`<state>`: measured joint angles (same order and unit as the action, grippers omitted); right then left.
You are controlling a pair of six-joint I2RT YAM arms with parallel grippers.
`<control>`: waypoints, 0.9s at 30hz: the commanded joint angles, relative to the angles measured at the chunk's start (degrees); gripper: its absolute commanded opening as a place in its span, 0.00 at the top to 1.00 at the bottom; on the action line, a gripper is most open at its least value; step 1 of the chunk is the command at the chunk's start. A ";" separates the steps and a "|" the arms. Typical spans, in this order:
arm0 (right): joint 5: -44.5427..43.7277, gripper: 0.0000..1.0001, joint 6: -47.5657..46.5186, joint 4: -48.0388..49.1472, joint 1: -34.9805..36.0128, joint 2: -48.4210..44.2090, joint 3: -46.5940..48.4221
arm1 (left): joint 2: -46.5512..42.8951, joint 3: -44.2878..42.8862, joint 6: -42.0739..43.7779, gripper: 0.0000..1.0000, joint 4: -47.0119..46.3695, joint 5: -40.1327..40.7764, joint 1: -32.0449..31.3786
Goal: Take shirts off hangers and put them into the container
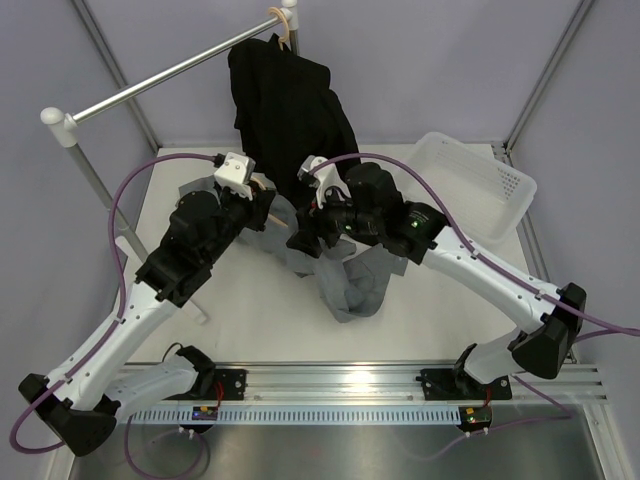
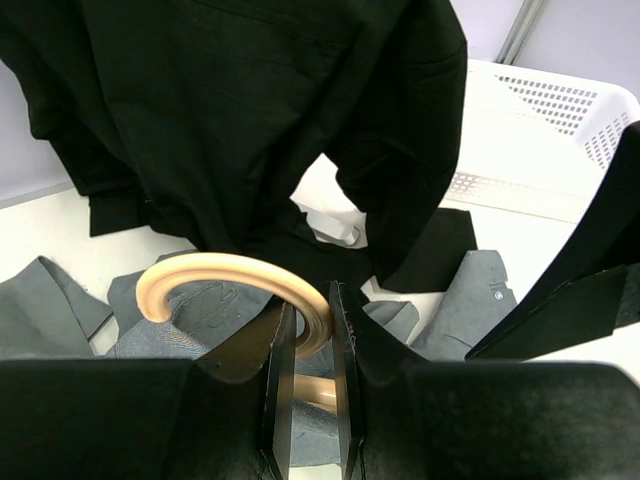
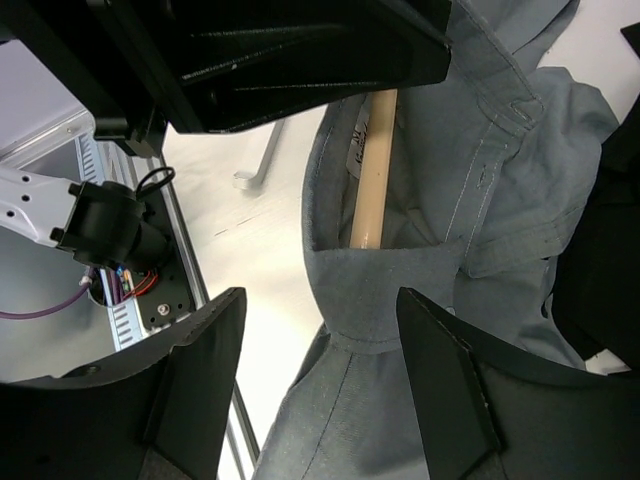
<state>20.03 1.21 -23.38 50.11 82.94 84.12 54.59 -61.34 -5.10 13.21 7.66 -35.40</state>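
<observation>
The tan wooden hanger (image 2: 230, 268) has its hook clamped between the jaws of my left gripper (image 2: 312, 300), which is shut on it over the table's middle (image 1: 262, 195). The grey shirt (image 1: 350, 285) droops from this hanger down onto the table. My right gripper (image 3: 320, 305) stands open astride the grey shirt's (image 3: 400, 400) shoulder cloth, below the hanger's arm (image 3: 368, 170); its pads stay clear of the fabric. The black shirt (image 1: 285, 110) hangs on a second hanger (image 1: 285, 30) from the rail. The white container (image 1: 455, 142) sits at the back right, nothing showing in it.
The grey metal rail (image 1: 160, 80) runs diagonally across the back left on a post with a white cap (image 1: 57, 120). The black shirt (image 2: 250, 100) hangs right behind both grippers. The container's slotted wall (image 2: 560, 100) lies to the right of the left gripper.
</observation>
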 commanded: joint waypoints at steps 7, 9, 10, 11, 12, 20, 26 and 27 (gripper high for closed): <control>-2.01 0.38 -0.77 3.25 1.48 2.14 4.56 | 0.17 -0.53 -0.43 1.00 -4.42 2.89 -0.11; -2.63 0.40 -0.77 3.42 1.57 2.93 5.00 | -0.01 -0.53 -0.52 1.00 -4.42 2.89 -0.11; -2.80 0.41 -0.77 3.42 1.57 3.19 5.18 | -0.01 -0.62 -0.61 1.00 -4.51 2.97 -0.11; -2.89 0.42 -0.86 3.42 1.66 3.63 5.35 | -0.09 -0.62 -0.61 1.00 -4.42 2.97 -0.11; -2.98 0.43 -0.77 3.34 1.66 3.90 5.53 | -0.18 -0.62 -0.61 1.00 -4.51 2.89 -0.11; -4.56 0.79 -0.77 2.72 1.84 3.99 6.15 | -0.18 -0.62 -0.43 1.00 -4.07 5.08 -0.11; -7.37 1.00 -0.77 0.62 3.24 -1.09 3.87 | 1.40 -1.85 -2.71 1.00 -1.62 15.09 0.41; -7.90 1.00 -0.86 0.35 3.94 -1.72 3.34 | 1.66 -2.11 -3.33 1.00 -1.18 17.54 0.59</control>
<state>14.13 0.69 -22.79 52.05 86.43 87.42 55.61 -61.36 -7.01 14.22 16.16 -35.38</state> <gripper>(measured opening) 0.031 0.199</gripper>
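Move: The grey shirt's open edge is just off my open right fingers, about 2 cm ahead, 2 cm to the left and at their height. The wooden hanger arm inside that opening is some 5 cm ahead and 4 cm left, and the black shirt hangs roughly 20 cm straight ahead, about 5 cm higher. From my left hand, already gripping the hanger at its hook, that grey edge lies about 7 cm back, 5 cm right and 4 cm lower. I ease my open right hand about 2 cm forward and nearly as far left onto the grey shirt's edge beside the hanger arm, rising slightly and then sinking, and shut the fingers to pinch the cloth. As they close, my left hand keeps its hold on the hanger and starts drawing it left and forward, about 2 cm, away from the pinched edge and turning some 10 degrees counter-clockwise. ##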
